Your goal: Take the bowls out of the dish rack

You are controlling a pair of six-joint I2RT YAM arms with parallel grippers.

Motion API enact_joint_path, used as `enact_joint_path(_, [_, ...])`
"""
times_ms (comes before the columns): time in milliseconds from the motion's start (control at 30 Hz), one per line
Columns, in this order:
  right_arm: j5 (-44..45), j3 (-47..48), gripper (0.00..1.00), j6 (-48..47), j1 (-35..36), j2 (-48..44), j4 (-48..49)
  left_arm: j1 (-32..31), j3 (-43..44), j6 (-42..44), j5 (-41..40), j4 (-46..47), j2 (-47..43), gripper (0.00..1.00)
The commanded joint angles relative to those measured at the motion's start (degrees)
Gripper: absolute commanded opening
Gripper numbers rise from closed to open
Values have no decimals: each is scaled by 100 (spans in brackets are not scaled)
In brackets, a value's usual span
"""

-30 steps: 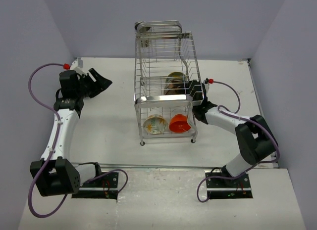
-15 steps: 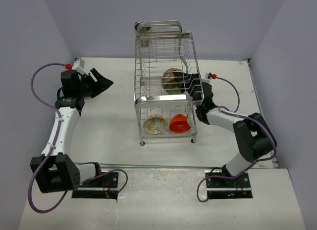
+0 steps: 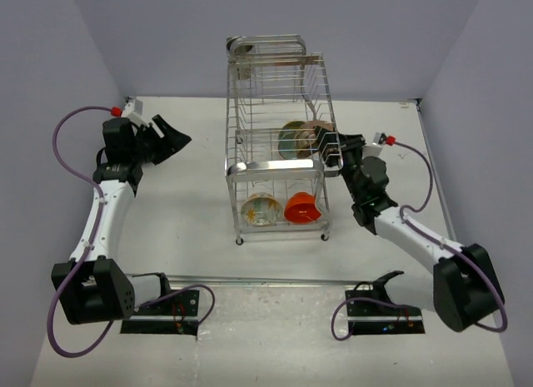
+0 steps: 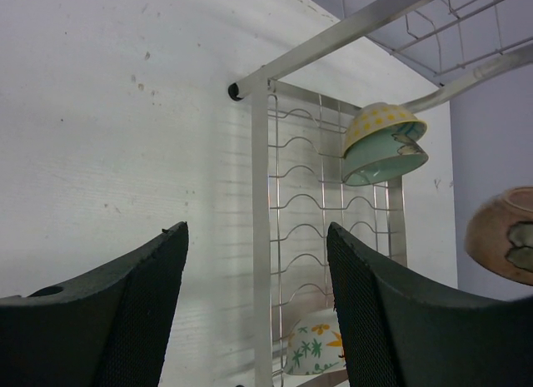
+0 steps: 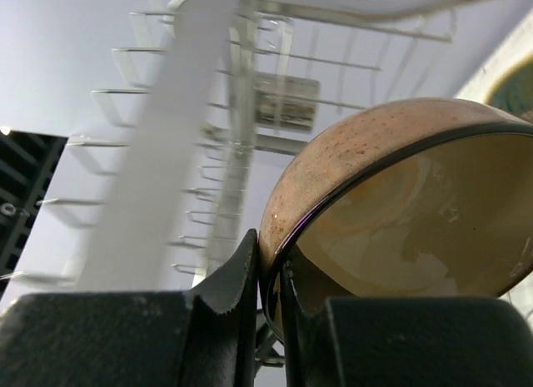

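The chrome wire dish rack [image 3: 237,166] stands mid-table. My right gripper [image 3: 331,146] is shut on the rim of the brown bowl [image 3: 316,136], holding it on edge at the right side of the rack, below the upper tier. In the right wrist view the fingers [image 5: 237,275] pinch that brown bowl [image 5: 391,195] at its dark rim. A greenish bowl [image 3: 291,141] stays on the lower tier. The pale patterned bowl [image 3: 261,209] and the orange-red bowl [image 3: 302,209] lean in the lower tier. My left gripper [image 3: 172,138] hangs open, well left of the rack, holding nothing.
The left wrist view looks at the rack's left side rail [image 4: 261,237], with the greenish bowl [image 4: 383,141], the brown bowl [image 4: 504,235] and the pale bowl [image 4: 321,341] beyond it. Purple walls close the table at the back and both sides.
My right arm has swung out to the right, drawing the brown bowl from above the lower tier toward the rack's right side and uncovering the greenish bowl. The left arm has barely moved.
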Motion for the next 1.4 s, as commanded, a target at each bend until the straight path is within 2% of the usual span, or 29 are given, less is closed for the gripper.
enact_joint_path(0, [352,607,0,-969,-95,-823,-405,42,-42,55,181,261,-32,69])
enact_joint_path(133, [291,774,0,-1418,-524,-1403,-1784,42,-42,116,111,182,-102,69])
enact_joint_path(267, [475,1247,0,-2489,-912,-1580,-3175,42,-60,134,120,155,-120,68])
enact_joint_path(367, [607,1109,0,-3088,-1123,-1730,-3213,42,-95,108,154,190,-129,69])
enact_joint_path(533, [642,1494,0,-3712,-1439,-1599,-4228,33,-86,125,155,173,-128,69])
enact_joint_path(633, [652,2273,0,-4142,-1554,-1300,-5109,42,-60,169,102,112,-129,69])
enact_joint_path(767, [327,3435,0,-4644,-1879,-161,-6427,33,-77,213,111,85,-146,69])
enact_joint_path(800, [195,3689,0,-4706,-2089,61,-7021,24,-77,230,102,76,-146,68])
enact_joint_path(867, [-235,4244,0,-4881,-2266,421,-7377,33,-77,239,102,68,-146,68])
enact_joint_path(933, [-254,4848,0,-5161,-2407,1071,-8045,33,-77,222,93,68,-137,68])
enact_joint_path(1133, [-307,5177,0,-5637,-2732,2109,-8451,16,-69,204,146,76,-137,68])
enact_joint_path(1367, [211,5397,0,-6051,-2838,2830,-8811,15,-112,222,120,111,-102,68])
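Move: The right hand, gripping the brown bowl by its rim at the rack's right side, is bound for bare table about 22 cm to its right, 2 cm ahead and some 27 cm down. The rack's right side is level with it, roughly 6 cm to its right and 5 cm below; the green bowl lies about 11 cm ahead, 2 cm left and 20 cm down, the orange bowl about 9 cm back and 22 cm below. From the left hand that spot is some 55 cm right, 3 cm ahead and 21 cm below. Keeping the brown bowl's rim pinched, the right hand makes a small lift and draw back, then sweeps it some 20 cm to the right, away from the rack, towards the bare table. While the hand's left side rolls under and the fingers tip from level to pointing steeply down, about 85 degrees of turn in all, it eases a few centimetres forward and then lowers quickly, ending about 17 cm below its starting height. ##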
